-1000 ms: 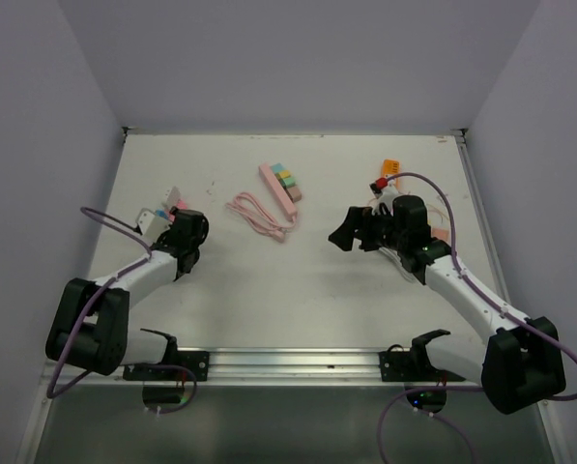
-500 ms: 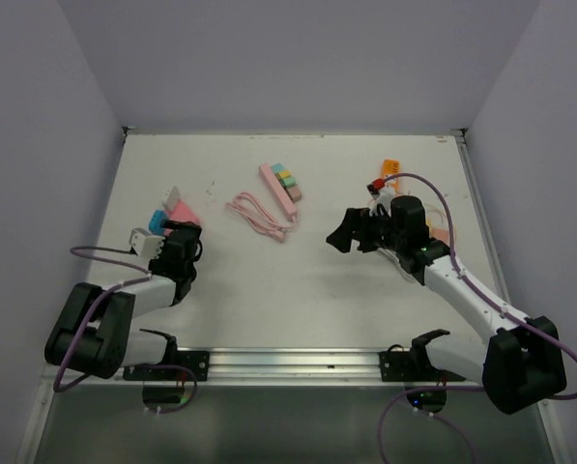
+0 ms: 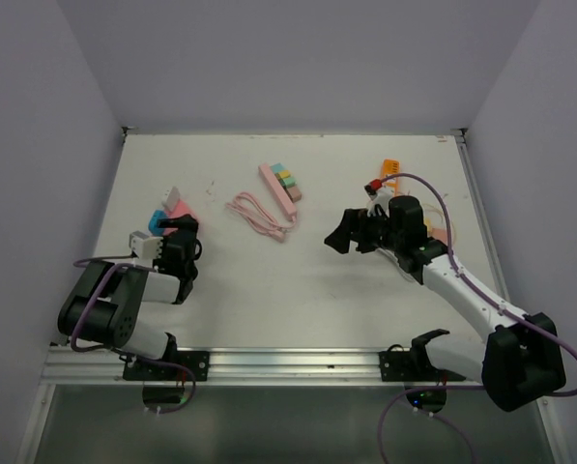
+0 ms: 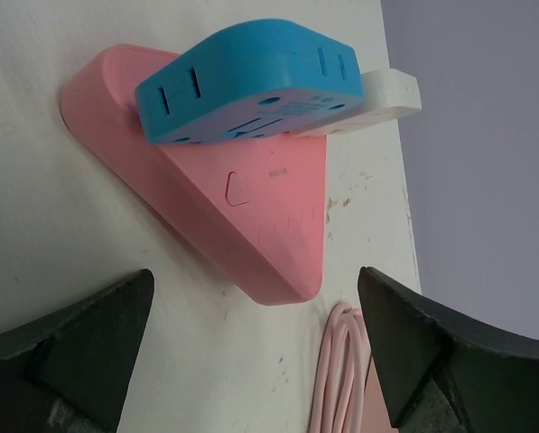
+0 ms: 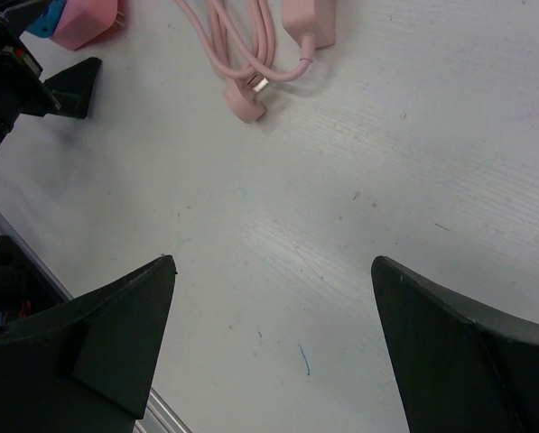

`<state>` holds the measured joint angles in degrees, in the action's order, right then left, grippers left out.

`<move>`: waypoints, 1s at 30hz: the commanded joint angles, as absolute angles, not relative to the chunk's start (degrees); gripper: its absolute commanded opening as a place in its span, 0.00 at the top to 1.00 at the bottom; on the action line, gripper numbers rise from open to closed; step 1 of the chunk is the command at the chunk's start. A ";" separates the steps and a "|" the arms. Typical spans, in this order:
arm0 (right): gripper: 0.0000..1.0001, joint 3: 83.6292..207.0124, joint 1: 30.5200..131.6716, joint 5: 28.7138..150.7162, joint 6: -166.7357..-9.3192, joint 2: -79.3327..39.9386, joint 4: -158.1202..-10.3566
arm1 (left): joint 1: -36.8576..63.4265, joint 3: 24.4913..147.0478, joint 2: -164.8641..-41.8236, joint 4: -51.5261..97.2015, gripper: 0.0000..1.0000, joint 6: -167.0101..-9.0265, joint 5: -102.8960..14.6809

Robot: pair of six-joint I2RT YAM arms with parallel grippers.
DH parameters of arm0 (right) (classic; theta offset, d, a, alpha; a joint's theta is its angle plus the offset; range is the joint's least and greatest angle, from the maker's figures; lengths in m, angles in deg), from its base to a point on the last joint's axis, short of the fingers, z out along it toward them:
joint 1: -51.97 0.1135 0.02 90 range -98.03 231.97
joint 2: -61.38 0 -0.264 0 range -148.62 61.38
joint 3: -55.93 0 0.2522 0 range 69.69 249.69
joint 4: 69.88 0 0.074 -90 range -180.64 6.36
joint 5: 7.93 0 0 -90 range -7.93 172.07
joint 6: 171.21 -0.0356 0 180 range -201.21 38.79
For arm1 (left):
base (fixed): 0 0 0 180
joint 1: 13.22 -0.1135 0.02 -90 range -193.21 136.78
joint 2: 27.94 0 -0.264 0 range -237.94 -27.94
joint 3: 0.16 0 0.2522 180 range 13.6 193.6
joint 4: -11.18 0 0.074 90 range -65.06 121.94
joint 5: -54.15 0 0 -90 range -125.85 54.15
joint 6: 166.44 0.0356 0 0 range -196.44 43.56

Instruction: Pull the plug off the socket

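A pink triangular socket (image 4: 242, 198) lies on the table at the left, also seen from above (image 3: 182, 209). A blue plug (image 4: 251, 81) sits on it, and a white plug (image 4: 386, 95) sticks out beside the blue one. My left gripper (image 4: 255, 361) is open just short of the socket's tip, touching nothing; from above the left gripper (image 3: 180, 234) sits near the socket's near side. My right gripper (image 3: 338, 235) hovers open at mid-table with only bare table between its fingers (image 5: 79, 352).
A pink power strip (image 3: 279, 187) with several coloured plugs lies at the centre back, its coiled pink cable (image 3: 259, 215) beside it. The cable (image 4: 341, 379) runs close to my left gripper's right finger. An orange piece (image 3: 390, 166) lies at the back right.
My left arm has turned its gripper and shifted slightly, staying near the pink socket, with its jaws still open. The right arm has barely moved.
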<state>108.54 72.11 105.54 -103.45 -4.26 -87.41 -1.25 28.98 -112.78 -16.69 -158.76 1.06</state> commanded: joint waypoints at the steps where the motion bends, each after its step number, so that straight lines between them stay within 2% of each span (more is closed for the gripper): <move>1: 0.06 108.62 72.45 106.42 -102.66 -4.97 -85.31 | -2.23 30.12 -114.42 -20.41 0.01 -159.85 3.35; 11: 0.07 108.71 72.45 106.86 -102.83 -6.47 -84.96 | -5.39 32.32 -119.95 -23.22 0.08 -160.72 -0.07; 17: 0.07 108.97 72.45 107.21 -102.83 -7.61 -84.70 | -5.66 33.38 -122.68 -25.15 0.16 -161.34 -1.66; 30: 0.07 108.97 72.45 107.30 -102.83 -8.49 -84.70 | -5.66 28.37 -120.93 -31.75 0.64 -157.30 -4.20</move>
<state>108.54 72.22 105.84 -103.28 -8.29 -86.56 -5.25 29.94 -122.22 -28.31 -160.64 -3.71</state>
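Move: The pink socket's middle lies about 3 cm ahead of my left hand, 3 cm to its left and 3 cm lower. The blue plug stands about 7 cm to the hand's left and 2 cm ahead, the white plug some 8 cm ahead and 4 cm left, both slightly below it. The pink cord lies roughly 19 cm to its right and 4 cm farther out. From my right hand the pink socket is about 40 cm left, 8 cm ahead and 13 cm down. I ease my open left hand forward about 2.5 cm, drifting left at first, into the near side of the pink socket by its right corner. Then I sink about a centimetre and draw back slightly, closing the fingers to well under half open so they pinch that corner. My empty right hand sinks about 2 cm, staying open. ##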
